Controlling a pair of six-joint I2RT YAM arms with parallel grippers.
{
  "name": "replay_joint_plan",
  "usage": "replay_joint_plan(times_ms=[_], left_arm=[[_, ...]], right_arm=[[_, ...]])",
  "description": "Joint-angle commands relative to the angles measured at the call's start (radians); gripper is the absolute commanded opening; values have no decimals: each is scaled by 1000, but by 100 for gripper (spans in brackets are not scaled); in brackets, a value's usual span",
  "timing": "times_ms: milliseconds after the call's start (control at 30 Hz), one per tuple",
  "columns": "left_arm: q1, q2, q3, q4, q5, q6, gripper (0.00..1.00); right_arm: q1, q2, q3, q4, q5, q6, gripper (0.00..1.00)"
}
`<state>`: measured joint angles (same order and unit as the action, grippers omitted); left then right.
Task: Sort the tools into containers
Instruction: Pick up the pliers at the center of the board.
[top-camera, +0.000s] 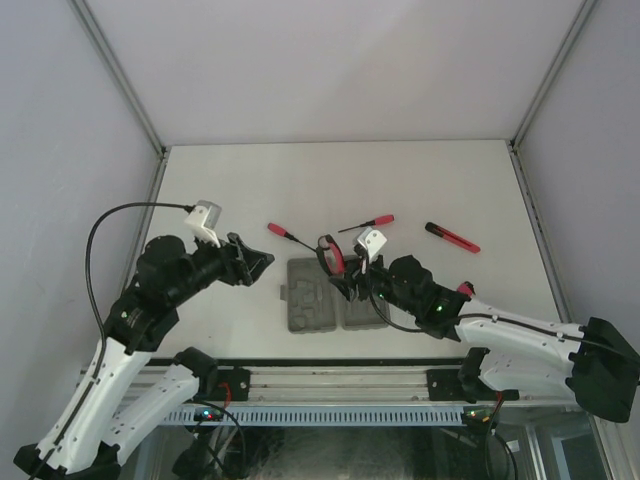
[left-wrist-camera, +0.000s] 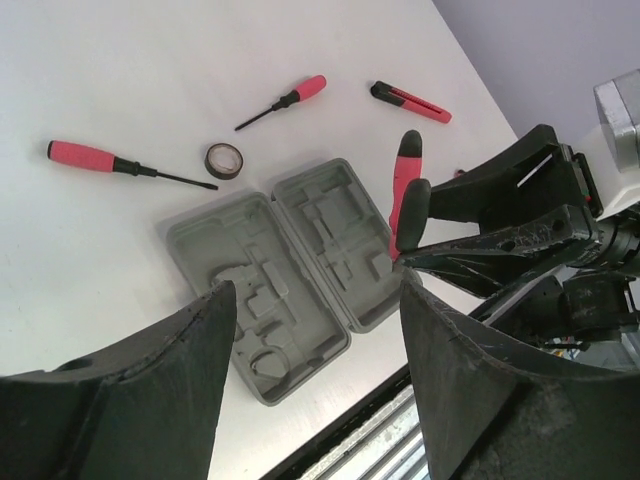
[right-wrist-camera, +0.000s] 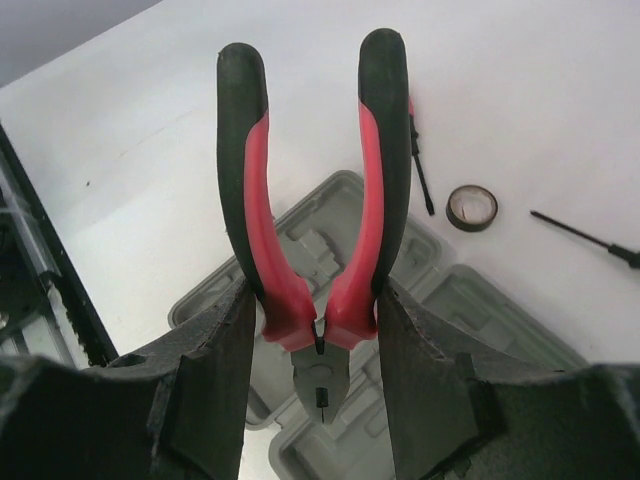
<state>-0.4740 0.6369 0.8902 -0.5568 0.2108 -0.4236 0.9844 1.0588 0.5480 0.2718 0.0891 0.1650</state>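
The grey case (top-camera: 322, 296) lies open near the table's front edge, its two moulded halves (left-wrist-camera: 300, 250) showing no tools inside. My right gripper (right-wrist-camera: 315, 300) is shut on the red-handled pliers (right-wrist-camera: 305, 240) and holds them above the case (right-wrist-camera: 480, 310), handles (top-camera: 330, 254) pointing away. My left gripper (top-camera: 258, 265) hovers left of the case, open with nothing between its fingers (left-wrist-camera: 200, 350). One red-handled screwdriver (top-camera: 285, 234) lies behind the case, the other (top-camera: 368, 224) further right. A slim red-black stick tool (top-camera: 452, 237) lies at the right. The black ring (left-wrist-camera: 223, 158) rests between the screwdrivers.
White walls and metal posts close off the table at the back and sides. The front rail (top-camera: 330, 380) runs just below the case, between the two arm bases.
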Motion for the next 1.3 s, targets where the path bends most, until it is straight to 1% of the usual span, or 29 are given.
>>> replay_joint_plan(times_ms=[0,67,167,233,400,533,667,833,1067,1267], left_arm=[[-4,-14,51,-59,7,52,71],[-3,-11,57,-78,-20,38,71],[-3,2,66,-89,-13,38,69],[-37,-2,70,-86,-11,36,69],[-62,-7,89,-80,-18,28,70],[-107,13,100,-66,-11,22,69],[-173,32,110,-50,-28,20,69],[-240,93,129,-49,-45,25,68],[-334,203,150,-49,-26,46,68],[-372,286,160,-49,1,51,66]], right_arm=[[7,-51,13,111,-135,-162,0],[7,-60,13,103,-173,-210,0],[8,-78,12,76,-216,-318,0],[8,-95,12,48,-231,-393,0],[8,-130,13,-37,-295,-619,0],[8,-148,20,-104,-355,-766,0],[13,-125,80,-235,-334,-868,0],[40,-107,122,-322,-285,-1000,0],[90,-92,161,-369,-226,-1138,0],[151,-68,184,-379,-161,-1225,0]])
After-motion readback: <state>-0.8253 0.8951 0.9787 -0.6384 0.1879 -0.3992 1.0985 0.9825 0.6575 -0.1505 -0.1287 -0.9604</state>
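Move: The pliers, already held near their jaws by the right hand, lie about 14 cm to the left hand's right, 1 cm ahead and some 8 cm below it. From the right hand, the empty left gripper that they are going to is some 17 cm to the left, 3 cm ahead and 9 cm higher. On the board, about 16 cm lower than the right hand, the open case lies 1 cm back and 1 cm left, the tape roll 13 cm ahead and 4 cm left. The pliers' handles are swung round towards the left gripper: the right hand keeps its grip near the jaws, draws back about 4.5 cm and turns some 70 degrees, counter-clockwise and tipping up. The left hand, fingers staying open, comes in to its right about 8 cm, also back and, mostly late on, down, turning clockwise, towards the handle ends. ##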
